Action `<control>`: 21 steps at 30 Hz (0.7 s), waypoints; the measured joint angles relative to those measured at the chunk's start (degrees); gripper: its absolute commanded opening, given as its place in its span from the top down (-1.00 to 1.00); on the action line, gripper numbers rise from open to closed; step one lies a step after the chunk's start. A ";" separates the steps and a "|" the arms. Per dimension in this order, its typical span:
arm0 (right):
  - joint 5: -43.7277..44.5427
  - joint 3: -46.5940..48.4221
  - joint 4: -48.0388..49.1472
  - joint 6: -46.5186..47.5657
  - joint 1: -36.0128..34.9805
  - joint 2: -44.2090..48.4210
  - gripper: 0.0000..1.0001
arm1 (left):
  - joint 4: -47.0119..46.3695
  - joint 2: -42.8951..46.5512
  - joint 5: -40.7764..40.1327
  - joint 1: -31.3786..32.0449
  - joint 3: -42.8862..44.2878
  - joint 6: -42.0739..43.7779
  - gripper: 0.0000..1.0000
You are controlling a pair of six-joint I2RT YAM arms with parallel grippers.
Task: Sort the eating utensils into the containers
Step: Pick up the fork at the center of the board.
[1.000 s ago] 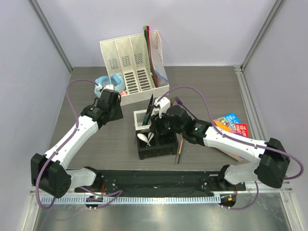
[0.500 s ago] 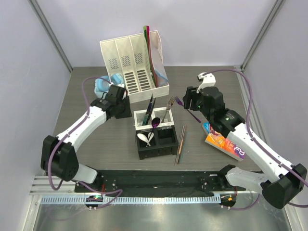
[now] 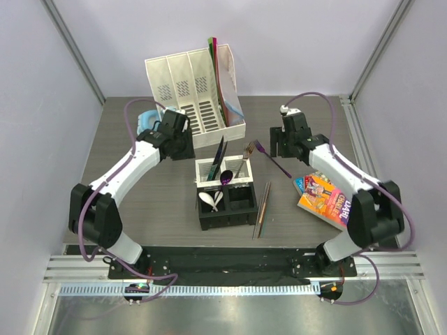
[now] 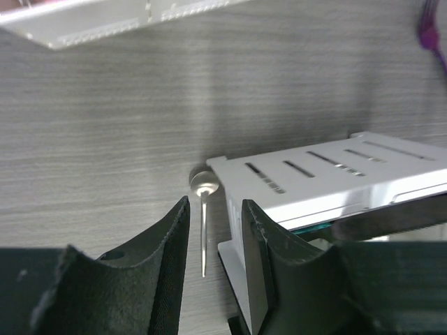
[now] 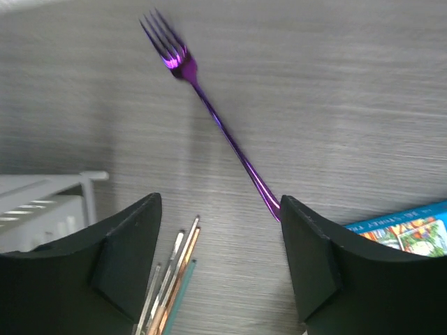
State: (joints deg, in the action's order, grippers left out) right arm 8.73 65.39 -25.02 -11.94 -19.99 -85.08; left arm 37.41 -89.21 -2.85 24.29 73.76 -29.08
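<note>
The containers are a four-cell caddy (image 3: 241, 207) at mid-table, with two white cells behind and two black cells in front. White soup spoons (image 3: 211, 200), a purple spoon (image 3: 226, 178), a metal fork (image 3: 244, 155) and black pieces (image 3: 218, 153) stand in it. My left gripper (image 3: 183, 150) is open by the caddy's back-left corner. A small metal spoon (image 4: 204, 209) lies on the table between its fingers (image 4: 174, 237), beside the caddy's white wall (image 4: 328, 181). My right gripper (image 5: 220, 202) is open and empty above the purple fork (image 5: 216, 125), which lies flat. Chopsticks (image 5: 171, 286) lie near its left finger.
A tall white slotted file organiser (image 3: 192, 94) stands at the back, with blue headphones (image 3: 148, 122) to its left. A colourful book (image 3: 323, 199) lies at the right, under the right arm. The chopsticks (image 3: 262, 209) lie just right of the caddy.
My right arm has swung from over the caddy back and to the right, to above the purple fork, with its jaws wider. My left arm has moved right, toward the caddy's back-left corner.
</note>
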 measured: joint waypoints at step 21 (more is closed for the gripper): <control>-10.10 14.69 0.57 5.57 2.21 -29.14 -0.45 | 1.09 0.92 -3.74 -0.07 2.01 3.82 0.26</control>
State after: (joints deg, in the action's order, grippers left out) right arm -1.37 80.07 -24.45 -6.37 -17.78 -114.21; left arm 38.50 -88.29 -6.59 24.23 75.77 -25.26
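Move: From the right hand the purple fork's middle lies about 5 cm ahead, 1 cm to the left and some 15 cm below; its tines point forward-left. The chopsticks lie about 14 cm back and 6 cm left. The white caddy stands some 18 cm left and 1 cm back, the books about 19 cm right and 9 cm back. From the left hand the fork is roughly 33 cm right, 7 cm ahead and 15 cm below. Dropping about 11 cm towards the purple fork, the right hand sinks fast at first, then also reaches some 5 cm forward and drifts a little left, which brings the open fingers in over the fork near its neck. The wrist tips some 15 degrees farther down and turns slightly counter-clockwise; the fingers stay wide open, still short of gripping. ##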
